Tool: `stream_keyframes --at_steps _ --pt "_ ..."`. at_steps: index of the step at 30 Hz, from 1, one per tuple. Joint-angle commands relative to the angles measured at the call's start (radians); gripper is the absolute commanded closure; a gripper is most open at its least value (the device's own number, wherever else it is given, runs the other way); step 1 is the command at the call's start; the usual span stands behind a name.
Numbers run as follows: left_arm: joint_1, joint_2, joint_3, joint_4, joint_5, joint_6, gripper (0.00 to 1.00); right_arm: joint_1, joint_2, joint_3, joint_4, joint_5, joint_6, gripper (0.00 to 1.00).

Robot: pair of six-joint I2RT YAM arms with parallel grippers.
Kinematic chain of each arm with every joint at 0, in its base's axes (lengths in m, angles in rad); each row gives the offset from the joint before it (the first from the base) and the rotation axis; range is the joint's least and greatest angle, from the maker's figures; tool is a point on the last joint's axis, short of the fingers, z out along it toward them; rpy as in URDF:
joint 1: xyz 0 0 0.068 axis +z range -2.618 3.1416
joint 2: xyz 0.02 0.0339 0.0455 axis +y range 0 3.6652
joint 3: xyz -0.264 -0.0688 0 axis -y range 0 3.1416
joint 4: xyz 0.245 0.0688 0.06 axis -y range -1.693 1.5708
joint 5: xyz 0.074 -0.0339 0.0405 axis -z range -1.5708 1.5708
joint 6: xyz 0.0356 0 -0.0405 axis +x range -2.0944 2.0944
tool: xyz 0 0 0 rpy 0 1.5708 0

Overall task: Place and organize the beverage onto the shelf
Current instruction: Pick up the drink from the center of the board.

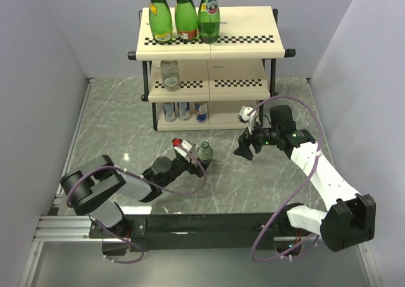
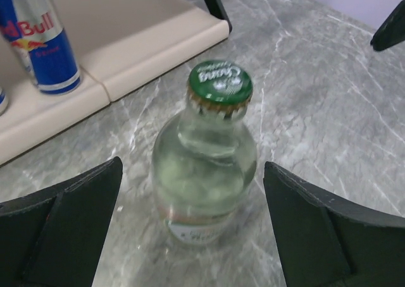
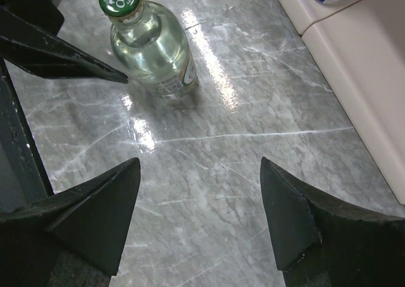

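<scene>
A small clear glass beverage bottle (image 1: pixel 204 152) with a green cap stands upright on the marble tabletop in front of the shelf (image 1: pixel 247 21). My left gripper (image 1: pixel 192 155) is open, and in the left wrist view the bottle (image 2: pixel 205 173) stands between its fingers (image 2: pixel 69 217) with a gap on each side. My left gripper (image 2: pixel 192 167) touches nothing. My right gripper (image 1: pixel 245 149) hovers open and empty to the right of the bottle. In the right wrist view the bottle (image 3: pixel 152 47) is up and to the left of my right gripper (image 3: pixel 199 164).
Three tall green bottles (image 1: pixel 185 15) stand on the shelf's top tier, one clear bottle (image 1: pixel 169 75) on the middle tier, and cans (image 1: pixel 183 110) on the bottom tier, a Red Bull can (image 2: pixel 44 40) among them. The bottom tier (image 3: pixel 354 53) lies beyond my right gripper.
</scene>
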Motion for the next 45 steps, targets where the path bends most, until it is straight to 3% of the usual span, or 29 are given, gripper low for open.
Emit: stream_keyframes --at_steps 1,19,31,37,43,44,45 --pt "-0.008 0.039 0.043 0.079 0.033 0.009 0.0 -0.012 -0.003 0.036 -0.001 -0.006 -0.014 0.18" --pt "-0.05 0.173 0.086 0.128 -0.033 0.016 0.02 -0.012 0.002 0.037 -0.006 -0.006 -0.017 0.18" --pt "-0.051 0.21 0.129 0.13 -0.082 0.031 0.12 -0.013 0.0 0.039 -0.007 -0.008 -0.02 0.18" --pt "-0.053 0.205 0.135 0.113 -0.085 0.026 0.27 -0.015 -0.001 0.04 -0.009 -0.013 -0.019 0.18" --pt "-0.051 0.193 0.129 0.098 -0.081 0.025 0.77 -0.013 -0.001 0.04 -0.009 -0.011 -0.022 0.18" --pt "-0.051 0.188 0.129 0.096 -0.079 0.025 0.97 -0.015 -0.003 0.04 -0.01 -0.011 -0.02 0.18" --pt "-0.053 0.185 0.131 0.093 -0.079 0.022 1.0 -0.016 -0.003 0.04 -0.01 -0.013 -0.02 0.18"
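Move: The clear soda bottle stands on the board just off my open left fingertips: about 3 cm to my left hand's right, 2 cm ahead, its middle roughly 1 cm lower. The nearest Red Bull can on the bottom shelf is some 17 cm ahead of that hand and 1 cm right, the middle can equally far ahead and about 5 cm left. From my right hand the bottle lies about 12 cm left, 1 cm ahead and 6 cm below. I lower my open left hand about 3 cm beside the soda bottle while easing it roughly 2.5 cm to the right, then slide it some 2 cm forward so the bottle's body comes between the fingers. On that last stretch I start closing, and I stop with both fingers pinching the glass below the neck, the grip effort clearly rising. ##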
